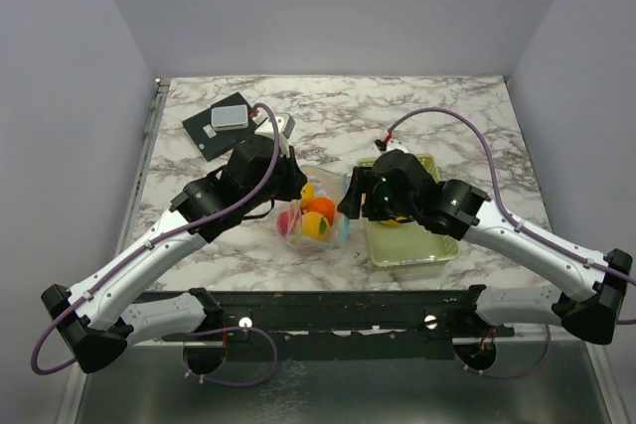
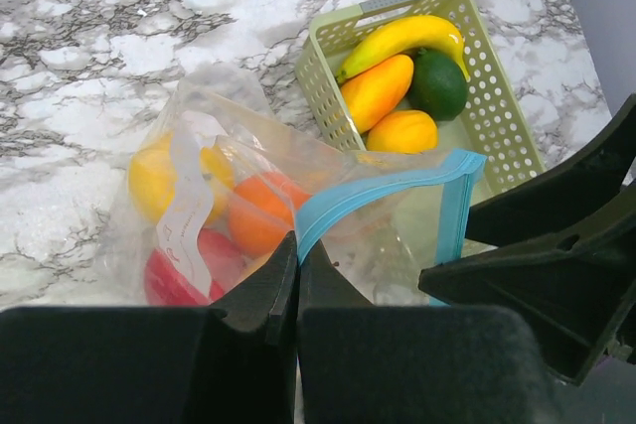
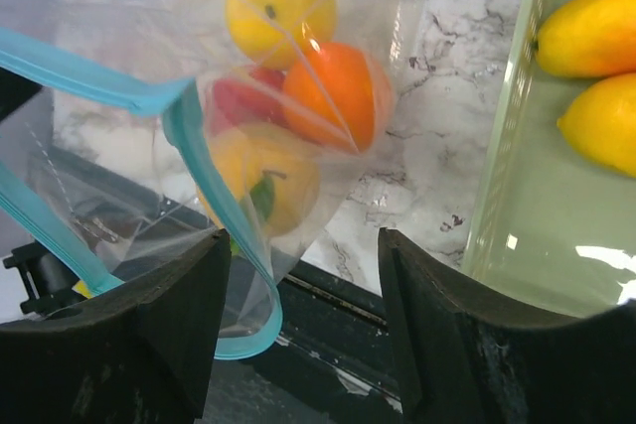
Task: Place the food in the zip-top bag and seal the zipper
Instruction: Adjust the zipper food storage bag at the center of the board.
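Note:
The clear zip-top bag hangs between my two grippers, with its mouth gaping. Inside it sit an orange ball, yellow pieces and a red one. My left gripper is shut on the light blue zipper at one end of the mouth. My right gripper stands open; the zipper loops just inside its left finger, and nothing is pinched. More food lies in the basket: a banana, a mango-like piece, a green fruit and a lemon-like piece.
The pale green mesh basket stands right of the bag, under the right arm. A black flat device with a grey block on it lies at the back left. A dark rail runs along the table's near edge.

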`<control>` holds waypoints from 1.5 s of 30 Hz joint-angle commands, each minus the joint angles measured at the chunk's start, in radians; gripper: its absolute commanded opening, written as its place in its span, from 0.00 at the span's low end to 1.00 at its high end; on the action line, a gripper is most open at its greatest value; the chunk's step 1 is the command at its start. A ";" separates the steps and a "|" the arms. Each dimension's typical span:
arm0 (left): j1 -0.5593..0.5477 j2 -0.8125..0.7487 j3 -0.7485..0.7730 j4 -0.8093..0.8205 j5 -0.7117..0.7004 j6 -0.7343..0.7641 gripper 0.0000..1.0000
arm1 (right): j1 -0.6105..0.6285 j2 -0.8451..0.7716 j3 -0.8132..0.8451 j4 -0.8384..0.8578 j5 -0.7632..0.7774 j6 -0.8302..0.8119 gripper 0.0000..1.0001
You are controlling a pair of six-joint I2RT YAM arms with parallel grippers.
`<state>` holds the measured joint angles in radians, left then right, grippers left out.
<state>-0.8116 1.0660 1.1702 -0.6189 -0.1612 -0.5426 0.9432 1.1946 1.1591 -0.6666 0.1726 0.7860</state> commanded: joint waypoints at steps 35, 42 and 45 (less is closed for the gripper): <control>0.003 -0.036 -0.018 0.030 -0.112 -0.047 0.00 | 0.158 0.001 -0.077 0.120 0.034 0.252 0.01; 0.004 -0.075 -0.047 -0.012 -0.108 -0.017 0.00 | 0.158 -0.015 0.031 0.030 0.113 0.185 0.01; 0.003 -0.094 -0.061 -0.028 -0.087 -0.002 0.00 | 0.158 -0.006 0.081 -0.022 0.165 0.163 0.01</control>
<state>-0.8116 1.0077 1.1282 -0.6312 -0.2588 -0.5747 1.0939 1.1912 1.1683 -0.6014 0.2317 0.9958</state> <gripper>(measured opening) 0.005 0.015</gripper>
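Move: The right hand, fingers open, goes for the bag's right zipper rim, about 4 cm back, 3 cm to its left and 2 cm below. Inside the bag the orange lies some 2 cm ahead, 6 cm left and 10 cm below that hand; the green basket's middle is about 16 cm to its right, level with it, 11 cm down. From the left hand, already pinching the rim, the same spot lies 8 cm right, 4 cm back, 4 cm below. The right hand goes back-left about 6 cm, dipping, pinches the bag's right rim, then rises about 4 cm. ##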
